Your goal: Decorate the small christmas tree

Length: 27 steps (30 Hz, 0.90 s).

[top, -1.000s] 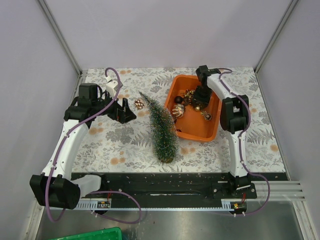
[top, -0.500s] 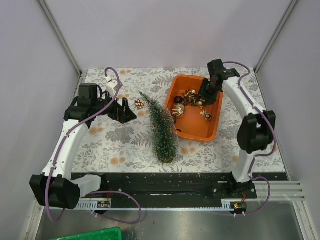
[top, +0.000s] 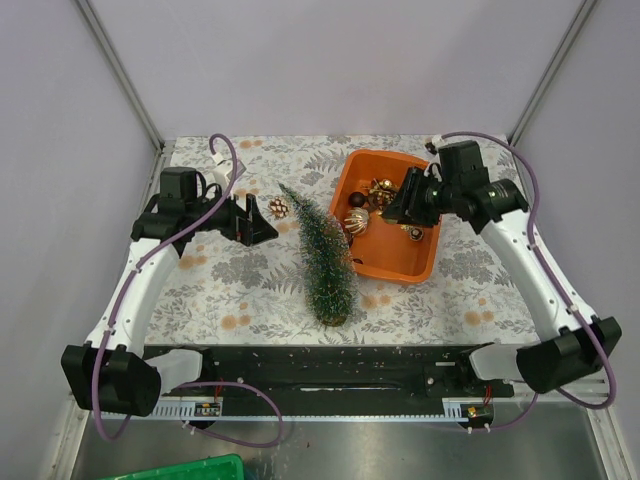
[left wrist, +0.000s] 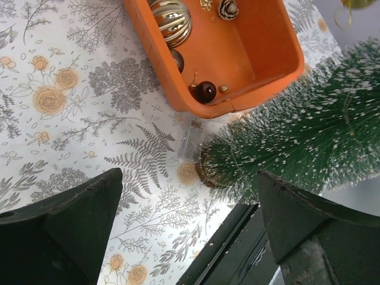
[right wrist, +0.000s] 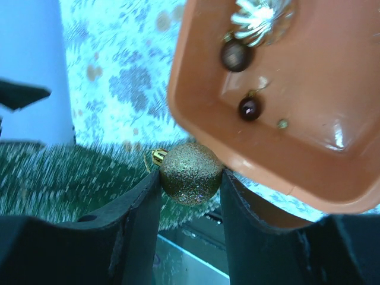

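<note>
The small christmas tree (top: pixel 322 258) stands upright on the floral cloth, its brown base toward the near edge and its tip pointing up. It also shows in the left wrist view (left wrist: pixel 309 127) and the right wrist view (right wrist: pixel 65 178). My right gripper (right wrist: pixel 190 178) is shut on a gold glitter ball (right wrist: pixel 190 173) with a gold cap. In the top view this gripper (top: pixel 392 208) hangs over the orange tray (top: pixel 395 252), pointing left toward the tree. My left gripper (top: pixel 262 222) stands open and empty, left of the tree's tip.
The orange tray (right wrist: pixel 309 77) holds several more ornaments, among them a ribbed gold ball (left wrist: pixel 169 18) and a dark red ball (left wrist: pixel 206 91). A small brown pinecone ornament (top: pixel 278 207) lies on the cloth between the left gripper and the tree tip. The black base rail (top: pixel 330 365) runs along the near edge.
The right arm has swung outward to the right and its gripper has turned to point left over the tray, still holding the gold ball. The left arm has barely moved.
</note>
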Each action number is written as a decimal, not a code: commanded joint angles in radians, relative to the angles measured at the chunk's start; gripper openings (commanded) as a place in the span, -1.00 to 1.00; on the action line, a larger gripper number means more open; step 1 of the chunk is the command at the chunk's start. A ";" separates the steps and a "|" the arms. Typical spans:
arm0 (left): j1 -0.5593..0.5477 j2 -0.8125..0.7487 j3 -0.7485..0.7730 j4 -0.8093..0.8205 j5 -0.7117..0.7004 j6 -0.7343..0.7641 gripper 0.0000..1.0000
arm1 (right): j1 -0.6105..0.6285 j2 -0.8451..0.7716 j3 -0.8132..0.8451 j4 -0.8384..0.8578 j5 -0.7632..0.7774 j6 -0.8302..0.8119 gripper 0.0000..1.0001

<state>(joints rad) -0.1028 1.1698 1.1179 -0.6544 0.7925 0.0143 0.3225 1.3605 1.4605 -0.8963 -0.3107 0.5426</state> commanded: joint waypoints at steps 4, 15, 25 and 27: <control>0.005 -0.004 -0.018 0.087 0.077 -0.069 0.98 | 0.085 -0.152 -0.114 0.095 -0.106 0.013 -0.28; -0.001 -0.007 -0.038 0.099 0.108 -0.111 0.98 | 0.122 -0.262 -0.198 0.164 -0.165 0.052 -0.28; -0.055 -0.013 -0.066 0.114 0.088 -0.134 0.98 | 0.127 -0.296 -0.299 0.371 -0.275 0.152 -0.28; -0.060 -0.013 -0.069 0.117 0.085 -0.137 0.98 | 0.131 -0.297 -0.310 0.396 -0.283 0.163 -0.28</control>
<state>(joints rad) -0.1535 1.1698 1.0534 -0.5804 0.8642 -0.1085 0.4400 1.0855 1.1679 -0.6312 -0.5312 0.6567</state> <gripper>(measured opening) 0.988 0.488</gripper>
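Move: The tree, middle taken at half its height, is some 12 cm to the left of the right hand, 9 cm back and 7 cm lower. Below the same hand is the orange bin, its middle about 12 cm ahead, 3 cm to the right and 23 cm down; the striped bauble in it lies 11 cm ahead, 5 cm left and 22 cm down. From the left hand the tree is roughly 13 cm right, 6 cm back and 4 cm lower. The gold glitter ball, still pinched in the right fingers, is carried off from above the bin towards the right side of the tree: back about 7.5 cm first, then more leftward (5 cm in all) with a small rise, while the wrist turns some 20 degrees so the fingers point farther left and less steeply down. The empty left hand, wide open, eases about 3 cm right and back towards the tree. ##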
